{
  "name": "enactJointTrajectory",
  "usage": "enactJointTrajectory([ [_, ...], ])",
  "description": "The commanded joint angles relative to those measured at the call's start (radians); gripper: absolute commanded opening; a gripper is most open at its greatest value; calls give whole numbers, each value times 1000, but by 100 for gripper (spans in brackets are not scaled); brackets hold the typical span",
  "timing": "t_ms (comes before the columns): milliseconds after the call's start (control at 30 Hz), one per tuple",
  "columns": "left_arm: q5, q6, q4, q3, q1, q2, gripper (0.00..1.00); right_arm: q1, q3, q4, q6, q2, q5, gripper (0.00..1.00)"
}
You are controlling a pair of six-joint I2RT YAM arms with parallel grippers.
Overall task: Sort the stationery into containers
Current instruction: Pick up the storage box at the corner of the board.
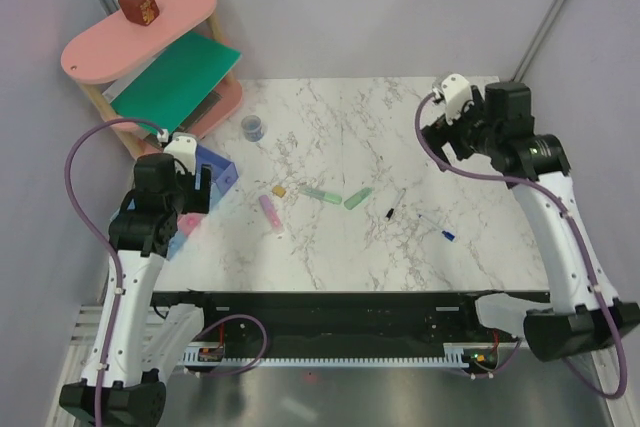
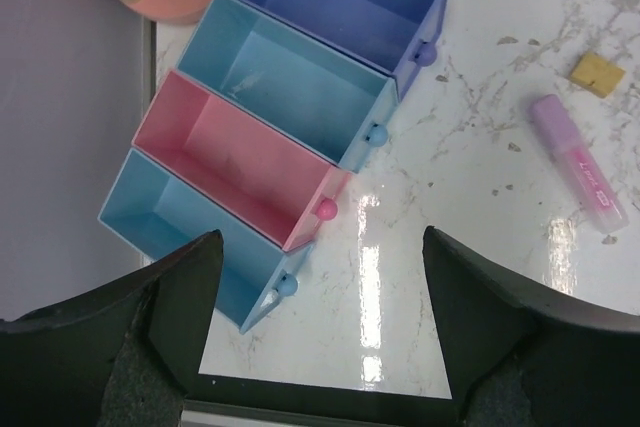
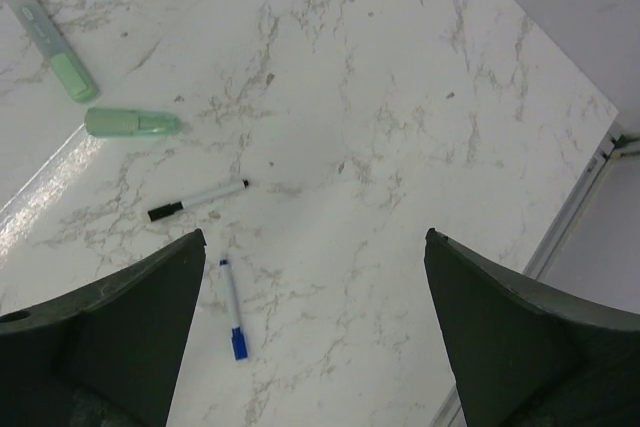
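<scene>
Four open-topped bins stand side by side at the table's left: blue-violet (image 2: 340, 2), light blue (image 2: 290, 77), pink (image 2: 235, 157) and blue (image 2: 190, 222), all empty. My left gripper (image 2: 320, 327) is open and empty, hovering over them (image 1: 198, 179). A pink stick (image 2: 580, 162) and a tiny yellow piece (image 2: 598, 73) lie nearby. My right gripper (image 3: 315, 327) is open and empty, high over the table's right part (image 1: 440, 132). Below it lie a blue-tipped pen (image 3: 232, 307), a black-tipped pen (image 3: 197, 199), a green stick (image 3: 130, 123) and a mint stick (image 3: 50, 42).
A bluish jar (image 1: 253, 127) sits at the back left of the table. The pink oval shelf (image 1: 100, 47) stands at the far left corner with a brown block (image 1: 138, 5) on top and a green sheet (image 1: 180, 72) on its lower level.
</scene>
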Motion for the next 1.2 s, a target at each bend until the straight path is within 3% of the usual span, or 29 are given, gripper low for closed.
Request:
enactJointTrajectory([
  [0, -134, -99, 5, 6, 21, 65, 87, 118, 156, 128, 43, 167, 80, 98],
  [233, 0, -220, -34, 64, 173, 240, 77, 227, 356, 193, 127, 392, 88, 98],
  [533, 95, -292, 57, 125, 303, 519, 65, 262, 290, 289, 135, 448, 108, 98],
  [733, 93, -312, 107, 158, 323, 655, 62, 266, 282, 325, 136, 468, 105, 98],
  [967, 85, -338, 104, 151, 368, 705, 62, 339, 368, 349, 161, 605, 36, 98],
  [1167, 108, -331, 68, 174, 452, 668, 63, 451, 558, 348, 112, 770, 69, 98],
])
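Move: The pink box lies about 9 cm left, 7 cm ahead and some 20 cm below the left hand. The near light-blue box is 12 cm left and 2 cm ahead; the far light-blue box is 5 cm left and 13 cm ahead; the dark-blue box is 1 cm left and 19 cm ahead. From the right hand, the pink box lies roughly 68 cm left, level with it and 27 cm below. Left hand sinks 13 cm and left towards pink box, fingers narrowing; right swings 20 cm left and forward. ##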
